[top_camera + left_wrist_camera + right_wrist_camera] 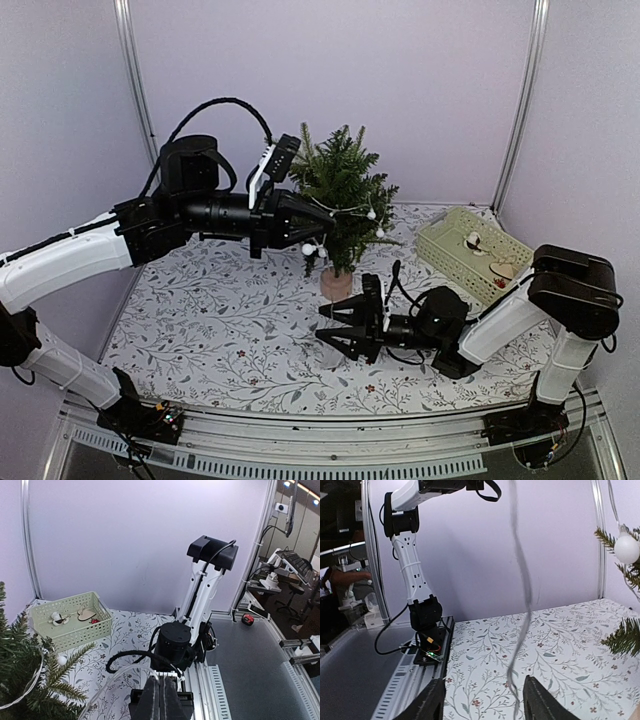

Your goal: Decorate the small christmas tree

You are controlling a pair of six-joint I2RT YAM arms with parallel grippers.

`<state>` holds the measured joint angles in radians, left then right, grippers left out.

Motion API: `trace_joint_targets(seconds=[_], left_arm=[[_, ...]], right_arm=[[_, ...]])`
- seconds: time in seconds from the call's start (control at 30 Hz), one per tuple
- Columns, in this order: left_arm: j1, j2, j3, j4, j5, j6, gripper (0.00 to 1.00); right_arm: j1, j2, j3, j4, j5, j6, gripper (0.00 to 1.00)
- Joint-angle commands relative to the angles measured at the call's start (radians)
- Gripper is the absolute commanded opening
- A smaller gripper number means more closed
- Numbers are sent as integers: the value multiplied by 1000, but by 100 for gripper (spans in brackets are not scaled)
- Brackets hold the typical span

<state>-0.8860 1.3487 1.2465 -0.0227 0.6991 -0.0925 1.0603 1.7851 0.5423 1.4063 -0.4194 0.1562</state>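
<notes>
The small christmas tree (pixel 340 190) stands upright at the back middle of the table on its tan base (pixel 337 284). A clear string with white balls (pixel 370 213) is draped over its branches. My left gripper (pixel 318 237) is at the tree's left side, shut on that string (pixel 107 680), which curves away from its fingers (pixel 156 700). My right gripper (pixel 325 328) hovers low in front of the tree base, open. In the right wrist view the blurred string (pixel 522 605) hangs down between its fingers (pixel 427 705), with a white ball (pixel 626 549) and tree branches (pixel 625 637) at the right.
A pale green basket (pixel 445 240) holding wooden ornaments (pixel 474 240) sits at the back right, also seen in the left wrist view as the basket (pixel 75 627). The floral tablecloth (pixel 220 330) covers the table. Frame posts and purple walls close in the back and sides.
</notes>
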Motion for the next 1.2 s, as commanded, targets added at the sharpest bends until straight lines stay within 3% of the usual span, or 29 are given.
trace_joint_targets(seconds=[0.0, 0.23, 0.57, 0.7, 1.03, 1.17], left_arm=[[-16, 11, 22, 52, 13, 17, 0], [-16, 15, 25, 59, 2, 31, 0], [-16, 5, 24, 72, -17, 31, 0], [-16, 1, 18, 74, -20, 33, 0], [-17, 18, 11, 84, -27, 34, 0], [-16, 27, 1, 76, -48, 40, 1]], right_arm=[[4, 46, 21, 56, 65, -42, 49], [5, 37, 19, 10, 88, -71, 23], [5, 50, -25, 27, 99, -21, 11], [4, 33, -72, 41, 116, -11, 0], [4, -106, -145, -20, 215, -27, 0], [3, -267, -203, -105, 278, -40, 0]])
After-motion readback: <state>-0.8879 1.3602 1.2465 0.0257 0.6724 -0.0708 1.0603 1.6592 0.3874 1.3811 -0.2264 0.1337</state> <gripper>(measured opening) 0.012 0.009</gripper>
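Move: The garland's hanging strand already runs down between the right hand's open fingers, about 1 cm ahead of their midpoint and level with it sideways. The tree pot stands some 28 cm straight ahead and 16 below, with the tree's foliage above it, roughly 5 cm higher than this hand. From the left hand, which still grips the garland, that part of the strand is about 18 cm below, 4 back and 1 right. Right hand eases forward, shuts its fingers on the garland strand, then draws it about 4 cm right. ##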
